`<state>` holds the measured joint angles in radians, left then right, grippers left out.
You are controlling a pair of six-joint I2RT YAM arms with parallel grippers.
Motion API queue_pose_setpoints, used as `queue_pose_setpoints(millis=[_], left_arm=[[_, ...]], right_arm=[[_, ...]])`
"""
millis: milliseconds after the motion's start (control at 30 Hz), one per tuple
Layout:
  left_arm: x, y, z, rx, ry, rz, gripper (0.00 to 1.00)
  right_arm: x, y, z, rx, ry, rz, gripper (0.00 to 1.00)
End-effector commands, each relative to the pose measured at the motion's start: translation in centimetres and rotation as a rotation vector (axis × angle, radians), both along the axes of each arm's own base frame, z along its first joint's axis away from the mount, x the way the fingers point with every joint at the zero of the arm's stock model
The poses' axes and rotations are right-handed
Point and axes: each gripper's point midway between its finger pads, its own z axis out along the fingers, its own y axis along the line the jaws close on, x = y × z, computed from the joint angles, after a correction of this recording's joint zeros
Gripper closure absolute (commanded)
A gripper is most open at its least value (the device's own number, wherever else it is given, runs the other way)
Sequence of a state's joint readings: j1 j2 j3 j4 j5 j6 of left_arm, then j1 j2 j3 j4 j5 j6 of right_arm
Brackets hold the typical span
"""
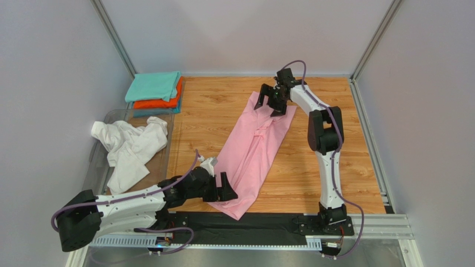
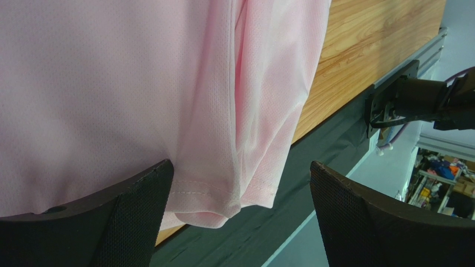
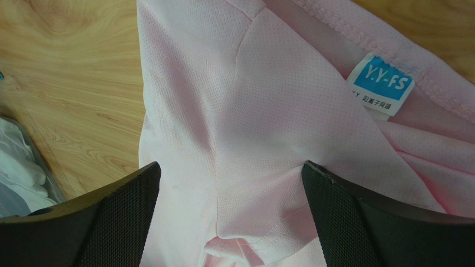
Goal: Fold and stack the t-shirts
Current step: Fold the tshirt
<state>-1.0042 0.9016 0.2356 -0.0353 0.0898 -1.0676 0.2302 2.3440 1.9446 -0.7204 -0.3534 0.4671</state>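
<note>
A light pink t-shirt (image 1: 257, 150) lies as a long strip across the wooden table, collar far, hem near. My left gripper (image 1: 225, 188) stands open over the hem end; its wrist view shows the hem corner (image 2: 223, 194) hanging over the table's front edge between the wide-apart fingers (image 2: 139, 217). My right gripper (image 1: 273, 100) is open above the collar end, where the blue label (image 3: 381, 83) and a folded sleeve (image 3: 267, 222) show. A white t-shirt (image 1: 131, 147) lies crumpled at the left. Teal and orange folded t-shirts (image 1: 154, 92) are stacked at the back left.
The white shirt rests in a clear plastic bin (image 1: 114, 117) along the left side. A black strip and metal rail (image 1: 267, 225) run along the near table edge. Grey walls close in the back and both sides.
</note>
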Motion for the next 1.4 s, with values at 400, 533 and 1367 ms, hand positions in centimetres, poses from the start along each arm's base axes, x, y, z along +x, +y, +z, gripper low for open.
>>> queue_pose_setpoints(millis=[400, 533, 1367], left_arm=[[-3.9, -8.4, -1.5, 0.083, 0.045, -0.185, 0.00], [-4.2, -9.5, -1.4, 0.076, 0.041, -0.202, 0.00], [-4.3, -3.2, 6.4, 0.087, -0.112, -0.137, 0.00]], right_arm=[[1.5, 9.8, -5.1, -0.044, -0.035, 0.188, 0.00], [2.1, 11.5, -5.3, -0.059, -0.098, 0.213, 0.00], [-0.2, 10.2, 20.3, -0.004, -0.507, 0.203, 0.00]])
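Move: The folded pink t-shirt lies aslant under both open hands. From the right hand the shirt's middle is about 20 cm back, 6 cm left and 2 cm below, with the folded stack some 46 cm left and 5 cm ahead. From the left hand the shirt's middle is roughly 16 cm ahead, 10 cm right and 2 cm below; the bin of white cloth is about 35 cm left and 16 cm ahead of that hand. Fingertips still pressing on the t-shirt, fingers wide open, the right hand drags its far end about 14 cm left and slightly forward, while the left drags the near end some 11 cm right and a little back; the right wrist turns counter-clockwise, the left clockwise. Both then lift off the cloth, the right chiefly up, the left up and back leftward. ##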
